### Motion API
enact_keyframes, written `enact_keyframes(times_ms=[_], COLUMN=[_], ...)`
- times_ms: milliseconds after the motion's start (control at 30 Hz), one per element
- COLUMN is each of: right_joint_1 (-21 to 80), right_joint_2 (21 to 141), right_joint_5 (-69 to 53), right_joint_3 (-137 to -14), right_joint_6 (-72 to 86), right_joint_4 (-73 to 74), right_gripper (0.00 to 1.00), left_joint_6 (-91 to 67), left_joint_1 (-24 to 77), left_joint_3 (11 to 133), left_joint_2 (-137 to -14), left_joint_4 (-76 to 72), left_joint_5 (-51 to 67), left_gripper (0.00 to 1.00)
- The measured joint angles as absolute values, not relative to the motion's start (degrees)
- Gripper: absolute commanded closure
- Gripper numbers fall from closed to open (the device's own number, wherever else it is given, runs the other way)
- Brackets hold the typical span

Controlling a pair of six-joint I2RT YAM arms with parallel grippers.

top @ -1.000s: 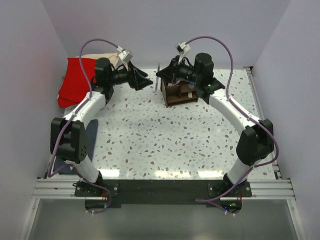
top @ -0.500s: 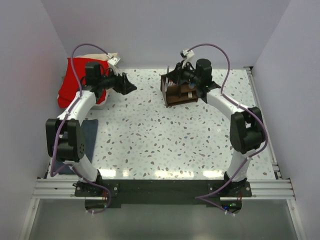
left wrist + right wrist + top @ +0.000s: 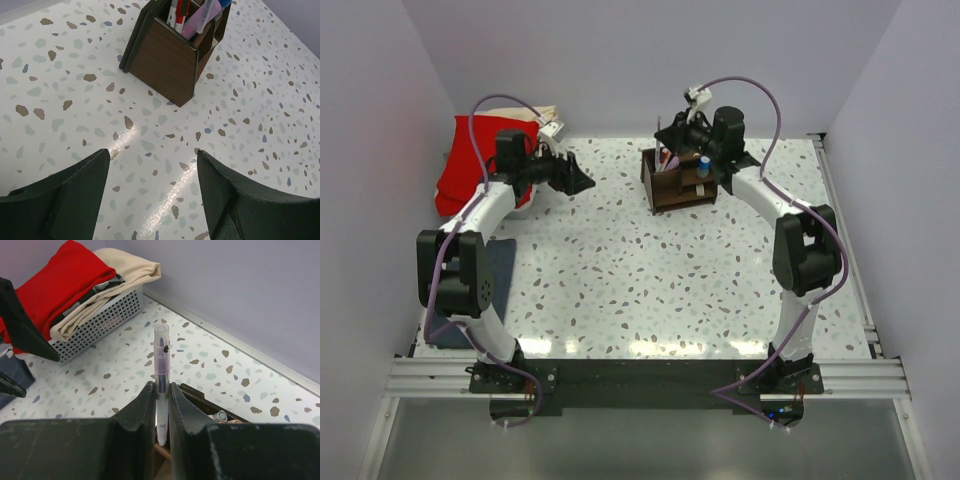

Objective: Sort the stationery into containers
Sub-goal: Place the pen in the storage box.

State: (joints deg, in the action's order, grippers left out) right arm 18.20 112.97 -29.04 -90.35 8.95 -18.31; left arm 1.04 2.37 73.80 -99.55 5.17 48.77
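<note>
The dark brown wooden organizer (image 3: 676, 185) stands at the back of the table and shows in the left wrist view (image 3: 167, 62) with several pens (image 3: 176, 12) upright in it. A stubby blue-and-white cylinder (image 3: 703, 166) stands in its right part. My right gripper (image 3: 160, 390) is shut on a white pen with a clear purple cap (image 3: 161, 365), held upright over the organizer's rim (image 3: 200, 400). My left gripper (image 3: 152, 165) is open and empty, above bare table left of the organizer.
A grey mesh basket (image 3: 95, 315) with red (image 3: 460, 170) and beige cloths sits at the back left. A folded blue-grey cloth (image 3: 500, 280) lies at the left edge. Walls stand close behind and at both sides.
My right gripper has moved back over the organizer with the pen held upright. My left arm has drawn back to the left, then edged slightly right.
</note>
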Motion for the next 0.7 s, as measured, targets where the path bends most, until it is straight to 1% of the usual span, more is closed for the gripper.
enact_keyframes(times_ms=[300, 500, 700], right_joint_1=[18.2, 18.2, 18.1], right_joint_2=[113.3, 118.0, 121.6], right_joint_5=[-28.2, -27.7, -27.5], right_joint_3=[-90.6, -93.5, -93.7], right_joint_6=[9.0, 8.9, 8.9], right_joint_4=[-19.0, -20.3, -20.6], right_gripper=[1.0, 1.0, 1.0], left_joint_6=[-0.9, -0.9, -0.8], left_joint_1=[2.4, 2.4, 2.4], left_joint_3=[73.2, 73.2, 73.2], left_joint_2=[-99.6, -99.6, -99.6], left_joint_4=[3.9, 3.9, 4.1], left_joint_5=[49.4, 49.5, 49.4], left_gripper=[0.24, 0.24, 0.24])
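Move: The storage box's left-hand pen compartment lies about 3 cm ahead of the right hand, level sideways and some 16 cm below; that hand holds the pen upright. The markers already in the box stand about 3 cm ahead and 2 cm to the right, and the blue-capped bottle about 3 cm ahead and 10 cm to the right, both lower. From the empty left hand, the compartment is some 11 cm ahead, 18 cm to the right and 9 cm below. The pen, still pinched upright in the right fingers, waits briefly, then is carried forward about 3 cm and lowered some 5 cm, so that its lower end goes down into the box's left-hand compartment beside the markers. The forward part comes first and the descent grows steeper, with the wrist barely turning and the grip kept. ##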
